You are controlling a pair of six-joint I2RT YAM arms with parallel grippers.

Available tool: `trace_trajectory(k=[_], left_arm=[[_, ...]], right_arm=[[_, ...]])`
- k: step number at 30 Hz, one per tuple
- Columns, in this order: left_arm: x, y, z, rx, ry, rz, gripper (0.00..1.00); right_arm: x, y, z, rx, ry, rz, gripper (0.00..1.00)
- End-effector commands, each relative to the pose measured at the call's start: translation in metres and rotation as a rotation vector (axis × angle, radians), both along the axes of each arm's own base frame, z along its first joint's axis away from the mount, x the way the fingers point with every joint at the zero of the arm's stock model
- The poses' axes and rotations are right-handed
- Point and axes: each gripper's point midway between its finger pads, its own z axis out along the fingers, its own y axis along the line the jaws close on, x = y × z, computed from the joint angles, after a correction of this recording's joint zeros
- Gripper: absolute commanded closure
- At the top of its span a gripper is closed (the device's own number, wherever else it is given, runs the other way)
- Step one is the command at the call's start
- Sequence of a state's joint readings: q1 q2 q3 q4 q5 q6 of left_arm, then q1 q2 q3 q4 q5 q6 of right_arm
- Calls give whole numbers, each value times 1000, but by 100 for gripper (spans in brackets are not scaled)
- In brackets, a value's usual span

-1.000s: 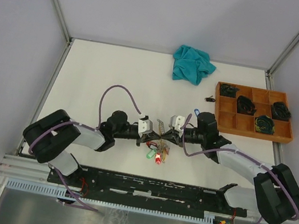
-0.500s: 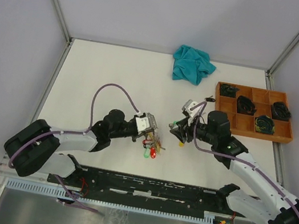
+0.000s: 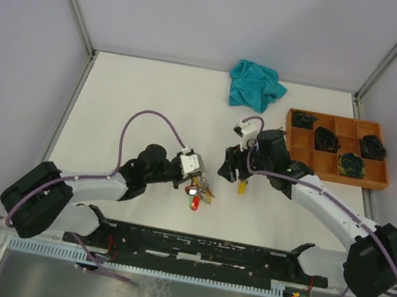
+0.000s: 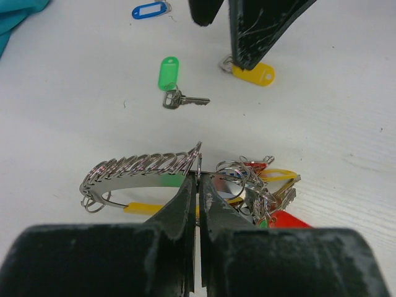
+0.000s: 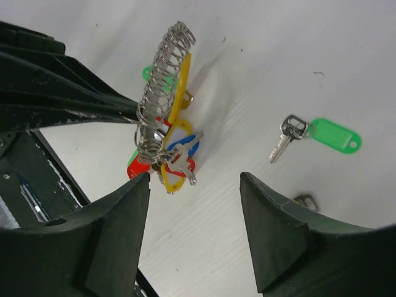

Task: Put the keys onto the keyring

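My left gripper [image 4: 199, 179] is shut on the thin wire of the keyring [image 4: 142, 170], which carries a row of small split loops. A bunch of keys [image 4: 266, 192] with red and yellow tags hangs from it, low over the table. In the top view the left gripper [image 3: 195, 175] holds this bunch [image 3: 198, 193] at centre. My right gripper [image 5: 195, 185] is open and empty, hovering just right of the keyring [image 5: 164, 80]. Loose on the table lie a green-tagged key [image 5: 334, 137], a yellow-tagged key [image 4: 253, 73] beside the right fingers [image 4: 247, 37], and a blue tag [image 4: 150, 10].
A crumpled teal cloth [image 3: 256, 85] lies at the back of the white table. A wooden compartment tray [image 3: 337, 148] with dark items stands at the right. The black rail with the arm bases [image 3: 189, 247] runs along the near edge.
My right gripper has opened and drawn back from the keyring toward the far side of the table. A yellow-tagged key now lies on the table below it. The left gripper shifted slightly with the ring.
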State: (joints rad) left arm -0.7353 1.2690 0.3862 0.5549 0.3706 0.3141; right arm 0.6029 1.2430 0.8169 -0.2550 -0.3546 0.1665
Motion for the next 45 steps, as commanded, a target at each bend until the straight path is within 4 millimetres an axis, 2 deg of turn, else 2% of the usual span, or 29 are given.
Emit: trace_trajectory(k=[1,5,9,18,23,27,37,40,45], left_arm=[[5,-14,33,-52,-89,-60,97],[3,-15,32,-52,-82,-71,97],[1,-16,35,-68,-82,-79,97],[-5,-17,42,-106,-104,-99,97],[-4,-15,43,-111,-115,-86,97],[-1,-13,47,-120,-120,-66,97],[5,-9,51,-144,-116,-7,97],[6,-8,53,-151,-116,3,97],[7,-8,50,-144,-109,5,97]], right_arm=[[20,37,38,113,-33,-28,32],[23,59,35,150,-9,-24,29],[22,68,21,129,23,-15,28],[28,60,-14,68,83,-109,30],[27,54,-24,42,112,-139,31],[19,46,-34,-3,129,-133,31],[5,-3,-58,-215,108,-180,30],[3,-11,-57,-243,98,-183,29],[7,-17,-37,-221,42,-220,29]])
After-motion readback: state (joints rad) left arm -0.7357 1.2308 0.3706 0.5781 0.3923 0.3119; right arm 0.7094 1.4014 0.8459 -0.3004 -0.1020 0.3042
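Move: The keyring is already in the left gripper's shut fingers, its middle about 2 cm below them. From the open right gripper it lies roughly 8 cm to the left, 1 cm back and 5 cm lower. The green-tagged key on the table is some 8 cm ahead and 1 cm to the right of the right gripper, the yellow-tagged key about 2 cm ahead and 6 cm to the right, both around 12 cm below. Swing the open right gripper left about 5 cm towards the held keyring and, as it nears, let it sink and edge forward. Then draw it back to the right by as much while sinking further, ending some 5 cm lower than it began, turned about 10 degrees clockwise with its left side dipping. Keep the right fingers open and the left gripper shut on the keyring, nearly still. ##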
